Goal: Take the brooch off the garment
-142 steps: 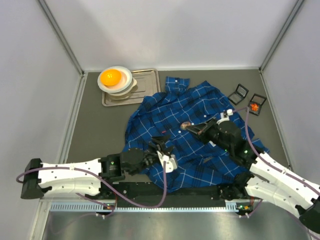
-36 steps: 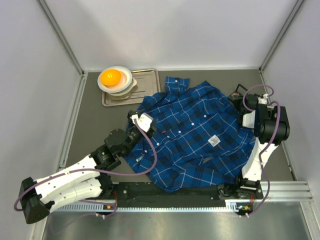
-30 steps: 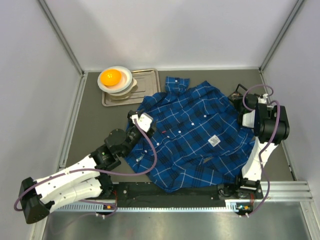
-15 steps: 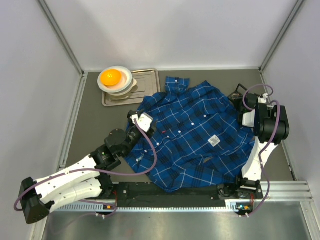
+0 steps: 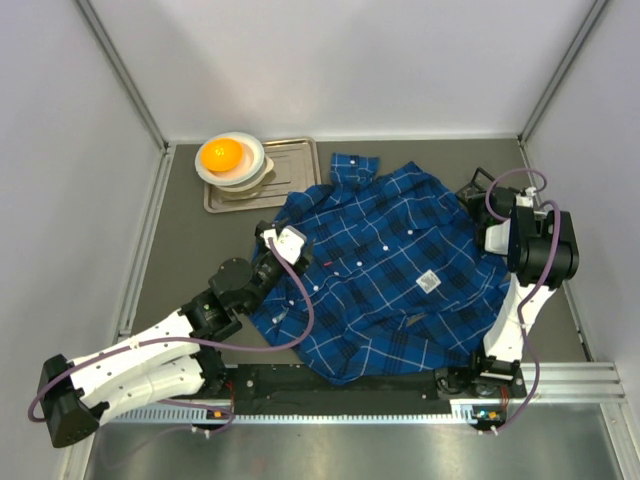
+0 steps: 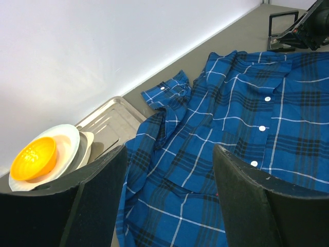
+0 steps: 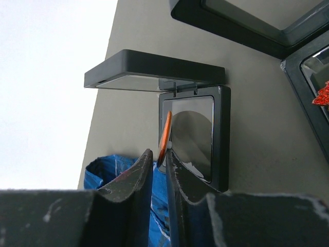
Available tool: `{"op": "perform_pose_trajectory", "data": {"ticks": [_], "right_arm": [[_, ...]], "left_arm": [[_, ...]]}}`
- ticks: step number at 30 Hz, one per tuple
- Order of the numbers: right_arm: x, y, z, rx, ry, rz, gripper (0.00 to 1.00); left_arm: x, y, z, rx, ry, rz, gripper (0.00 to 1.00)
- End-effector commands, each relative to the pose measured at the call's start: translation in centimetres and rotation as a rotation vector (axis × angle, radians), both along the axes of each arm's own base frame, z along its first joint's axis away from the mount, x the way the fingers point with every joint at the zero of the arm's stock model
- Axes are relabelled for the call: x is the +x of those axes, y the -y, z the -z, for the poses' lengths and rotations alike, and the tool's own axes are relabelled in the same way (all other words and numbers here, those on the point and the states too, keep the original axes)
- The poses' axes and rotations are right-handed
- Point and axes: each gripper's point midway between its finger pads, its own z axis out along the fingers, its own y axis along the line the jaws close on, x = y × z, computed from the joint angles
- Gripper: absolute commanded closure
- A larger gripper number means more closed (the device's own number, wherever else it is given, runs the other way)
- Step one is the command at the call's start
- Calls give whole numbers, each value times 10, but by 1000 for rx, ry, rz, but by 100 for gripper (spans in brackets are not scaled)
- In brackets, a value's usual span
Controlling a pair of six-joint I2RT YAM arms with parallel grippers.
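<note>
The garment point(image 5: 390, 260), a dark-blue plaid shirt with white buttons and a small white diamond tag point(image 5: 428, 282), lies spread mid-table. In the right wrist view, the brooch point(image 7: 164, 134), an orange disc seen edge-on, stands pinched at the tips of my right gripper point(image 7: 158, 154). It hangs just over an open black box point(image 7: 221, 139). A fold of the garment point(image 7: 110, 170) shows below the fingers. My left gripper point(image 5: 285, 240) hovers open over the shirt's left side. In its wrist view, my left gripper point(image 6: 168, 152) has nothing but shirt point(image 6: 231, 154) between its fingers.
One more black box lies by the open one; the right-hand box point(image 7: 308, 77) holds a red-orange ornament point(image 7: 321, 95). A metal tray point(image 5: 290, 165) with stacked plates and an orange bowl point(image 5: 222, 154) sits at the back left. White walls enclose the table.
Since the earliest frame, my right arm has swung from the shirt's middle to the boxes at the right, and the left arm has pulled back left. Over the last second nothing visibly moves.
</note>
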Motion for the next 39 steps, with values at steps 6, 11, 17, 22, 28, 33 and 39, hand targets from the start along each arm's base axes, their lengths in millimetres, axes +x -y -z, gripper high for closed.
{"op": "perform_pose_trajectory", "data": {"ticks": [6, 11, 17, 22, 28, 33, 39], "right_arm": [[7, 12, -20, -24, 56, 37, 80], [5, 11, -22, -28, 60, 38, 77], [3, 8, -24, -38, 57, 31, 76], [0, 7, -24, -46, 47, 30, 73], [-5, 6, -25, -58, 32, 33, 67], [-7, 3, -29, -68, 37, 21, 65], [-17, -4, -43, -95, 21, 17, 63]], "left_arm": [[1, 0, -15, -53, 41, -5, 28], [1, 0, -16, -57, 43, -4, 28], [1, 0, -16, -58, 44, -2, 28], [0, 0, -16, -59, 44, 1, 28], [0, 0, -17, -62, 46, 4, 28], [-1, 0, -18, -65, 48, 7, 28], [-1, 2, -17, -60, 45, 13, 27]]}}
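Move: The right hand still holds the round orange brooch at its fingertips, edge-on, over the near open black box, whose tray centre lies about 2 cm ahead, 2 cm right and 2 cm below. The box with the red brooch stands some 3 cm back and 12 cm right; the garment's middle is roughly 17 cm back and 21 cm left. From the idle left hand the near box lies about 23 cm ahead, 43 cm right and 25 cm below. Right fingers part slowly, letting the orange brooch go into the near box, then ease back about 1.5 cm. ##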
